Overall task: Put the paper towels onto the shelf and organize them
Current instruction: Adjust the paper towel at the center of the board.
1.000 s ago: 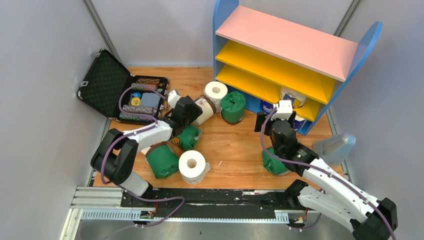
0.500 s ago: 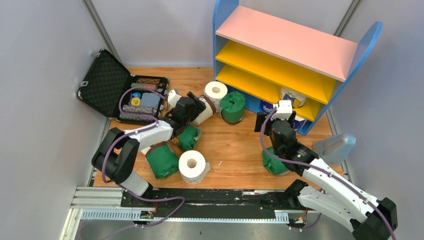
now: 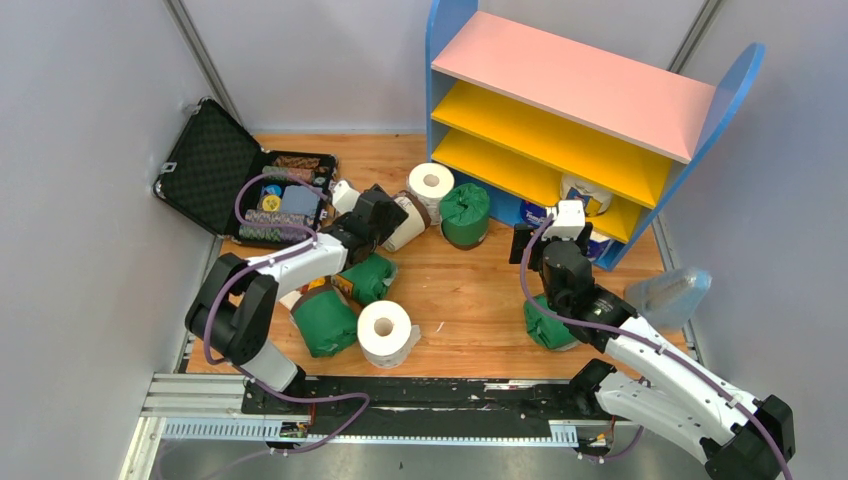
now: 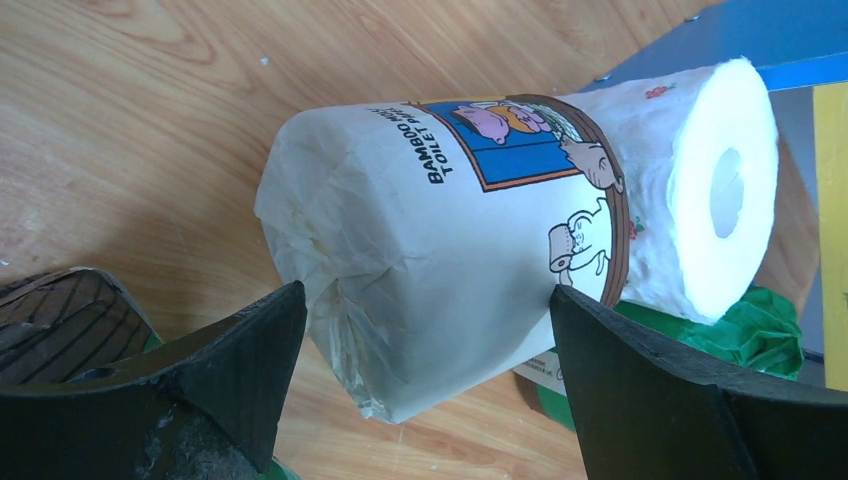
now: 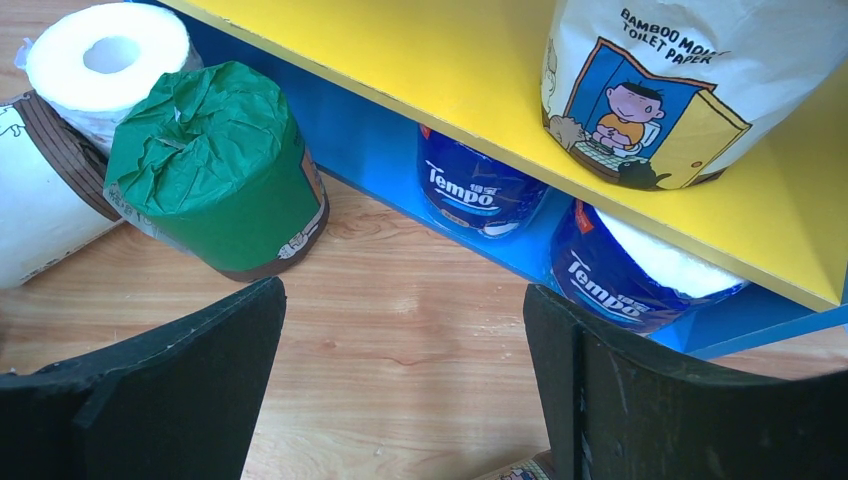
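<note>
My left gripper stands open, its fingers on either side of the near end of a white-wrapped toilet paper roll that lies on its side, not squeezed. Behind it are a bare white roll and a green roll. More green rolls and another white roll lie near the left arm. My right gripper is open and empty over bare wood in front of the shelf. A white-wrapped roll sits on its lower yellow board, blue rolls beneath.
An open black case with small items lies at the back left. A clear plastic container sits at the right edge. Another green roll lies under the right arm. Grey walls close in on both sides.
The left gripper has gone from partly open to fully open and shifted slightly toward the white-wrapped roll. The right arm has not moved.
</note>
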Available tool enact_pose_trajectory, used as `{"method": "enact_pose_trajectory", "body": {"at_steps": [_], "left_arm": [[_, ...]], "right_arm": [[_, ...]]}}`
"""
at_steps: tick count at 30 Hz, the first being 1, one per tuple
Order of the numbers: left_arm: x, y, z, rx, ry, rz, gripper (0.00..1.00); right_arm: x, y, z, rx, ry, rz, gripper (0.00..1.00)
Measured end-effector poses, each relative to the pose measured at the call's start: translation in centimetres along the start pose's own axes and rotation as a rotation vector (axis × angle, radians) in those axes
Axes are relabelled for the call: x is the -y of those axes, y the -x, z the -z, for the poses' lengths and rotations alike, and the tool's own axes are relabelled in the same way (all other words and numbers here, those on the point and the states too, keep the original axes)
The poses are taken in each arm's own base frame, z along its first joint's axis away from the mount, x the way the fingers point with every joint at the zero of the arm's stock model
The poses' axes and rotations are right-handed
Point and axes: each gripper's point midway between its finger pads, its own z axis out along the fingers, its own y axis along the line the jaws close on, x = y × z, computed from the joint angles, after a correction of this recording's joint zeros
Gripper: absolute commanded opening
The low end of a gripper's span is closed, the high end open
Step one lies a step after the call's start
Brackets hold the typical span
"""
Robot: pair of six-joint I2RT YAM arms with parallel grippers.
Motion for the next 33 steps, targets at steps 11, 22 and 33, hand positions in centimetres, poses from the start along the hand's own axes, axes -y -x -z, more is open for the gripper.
{"method": "enact_pose_trajectory", "body": {"at_steps": [11,22,33], "left_arm": [[0.4,-0.1,-1.0,0.011,-0.013,-0.021,0.99],[1.2,-0.6,-2.1,0.047,-0.123,0.045,0.74],[2.1,0.4,0.2,0.061,-0.214,0.051,0.62]], "right_arm": [[0.0,0.0,0.0,0.0,0.0,0.0,0.91],[-0.1,-0.8,-0.5,-0.026,-0.012,0.023,0.91],[0.0,-1.0,-0.6,-0.031,-0.018,0.028,0.91]]}}
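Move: The lying white-wrapped paper towel is about 3 cm ahead of the left hand, 2 cm to its right and 3 cm below, between its open fingers. The plain roll stands some 9 cm ahead and 8 cm right, the upright green roll 4 cm ahead and 14 cm right, and the lying green roll about 11 cm back and 5 cm left. From the right hand, the white-wrapped paper towel is roughly 10 cm ahead, 26 cm left and 13 cm lower. The left hand eases about 2 cm forward and right, pinches the white-wrapped paper towel, then rises some 2.5 cm. ##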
